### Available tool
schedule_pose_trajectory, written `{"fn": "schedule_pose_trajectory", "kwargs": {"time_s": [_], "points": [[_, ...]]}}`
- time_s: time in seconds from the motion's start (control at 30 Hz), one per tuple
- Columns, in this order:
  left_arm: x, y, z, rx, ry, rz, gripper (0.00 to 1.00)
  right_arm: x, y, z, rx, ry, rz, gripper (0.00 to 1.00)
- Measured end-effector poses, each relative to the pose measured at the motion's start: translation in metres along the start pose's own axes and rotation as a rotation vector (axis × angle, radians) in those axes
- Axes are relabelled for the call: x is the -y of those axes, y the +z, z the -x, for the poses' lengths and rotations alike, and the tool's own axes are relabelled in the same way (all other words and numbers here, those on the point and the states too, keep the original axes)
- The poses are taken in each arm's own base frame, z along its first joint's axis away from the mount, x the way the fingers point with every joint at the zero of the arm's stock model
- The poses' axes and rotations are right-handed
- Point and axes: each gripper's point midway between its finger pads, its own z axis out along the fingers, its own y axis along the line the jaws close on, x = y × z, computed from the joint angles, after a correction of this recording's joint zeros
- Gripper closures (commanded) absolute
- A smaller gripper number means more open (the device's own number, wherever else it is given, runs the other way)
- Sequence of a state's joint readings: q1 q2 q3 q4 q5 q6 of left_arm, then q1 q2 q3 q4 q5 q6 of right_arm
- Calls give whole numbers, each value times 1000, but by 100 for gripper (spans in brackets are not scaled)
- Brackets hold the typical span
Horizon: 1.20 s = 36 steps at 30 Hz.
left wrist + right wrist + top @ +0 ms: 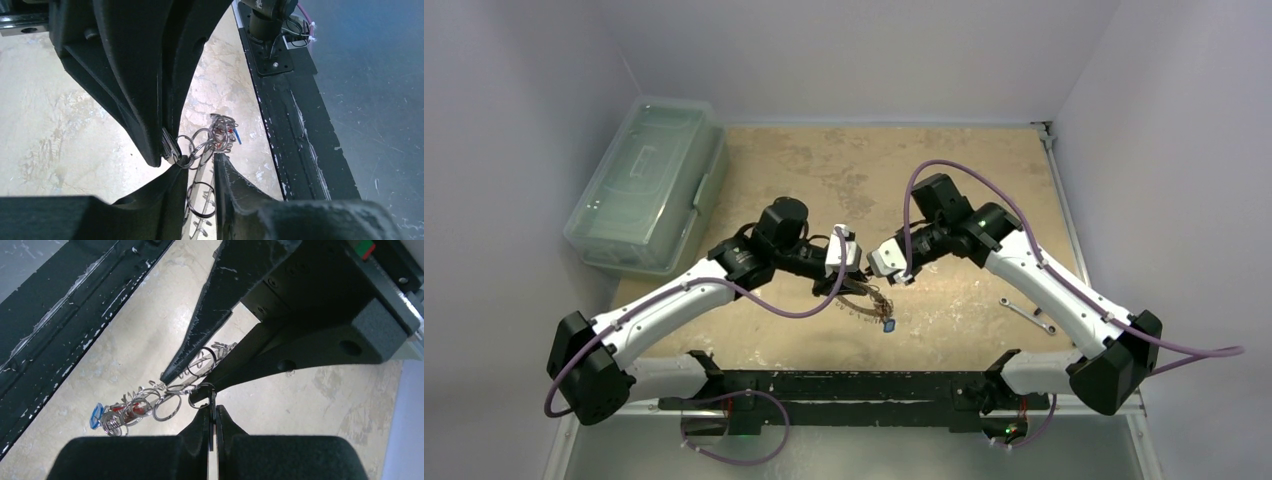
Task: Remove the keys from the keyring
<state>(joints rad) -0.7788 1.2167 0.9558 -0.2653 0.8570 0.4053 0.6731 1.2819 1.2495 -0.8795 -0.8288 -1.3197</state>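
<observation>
The keyring point(860, 303) hangs well above the table at mid-front, with a bunch of keys point(885, 312) at its right end. My left gripper point(200, 165) is shut on the keyring, and a small split ring point(201, 199) spans the gap between its fingers. Past its tips the keys point(223, 132) cluster, one with a blue head. My right gripper point(214, 407) faces it tip to tip and is shut on a thin flat key point(212, 405) that hangs from a small ring. Left of that, the other keys point(125, 412) dangle along the keyring.
A silver spanner point(1027, 315) lies on the table at the right front. At the back left stands a clear lidded plastic box point(646, 185). The black base rail point(844, 385) runs along the near edge, and walls close in on three sides.
</observation>
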Motion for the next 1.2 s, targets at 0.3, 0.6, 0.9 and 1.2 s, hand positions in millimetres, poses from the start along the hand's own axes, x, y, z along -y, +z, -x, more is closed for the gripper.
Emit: {"fn": "schedule_pose_trajectory", "kwargs": {"time_s": [0.3, 0.6, 0.9, 1.2], "points": [[2, -8, 12, 81, 20, 60, 100, 1, -2, 4, 10, -4, -17, 100], [-6, -29, 14, 117, -15, 148, 100, 8, -6, 10, 63, 26, -75, 100], [-13, -37, 11, 175, -193, 165, 100, 12, -4, 6, 116, 41, -131, 100], [-7, -34, 12, 252, -447, 140, 100, 6, 4, -6, 124, 74, -136, 100]]}}
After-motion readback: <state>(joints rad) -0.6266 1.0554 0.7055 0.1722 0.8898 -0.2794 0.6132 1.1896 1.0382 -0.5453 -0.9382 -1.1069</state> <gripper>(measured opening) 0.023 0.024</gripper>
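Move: The linked small rings, with the curved band hanging from them, lie at the left hand's open fingertips, about 1 cm ahead and 1 cm to the right, level with them. The metal piece pinched by the right fingers is some 2 cm ahead, 2 cm right and 1 cm above. The blue tag hangs roughly 6 cm back, 5 cm right and 6 cm lower. From the right hand, the linked rings sit about 2 cm back, 1 cm left and 1 cm below. One of the small rings beside the curved band is pinched as the left fingers shut. The left hand then lifts and draws left about 2.5 cm each, away from the right fingertips, edging slightly forward, levelling its fingers and rolling its top forward some 25 degrees. The right hand keeps its pinch on the metal piece, rising about 1.5 cm, then sinking back as it tilts. ##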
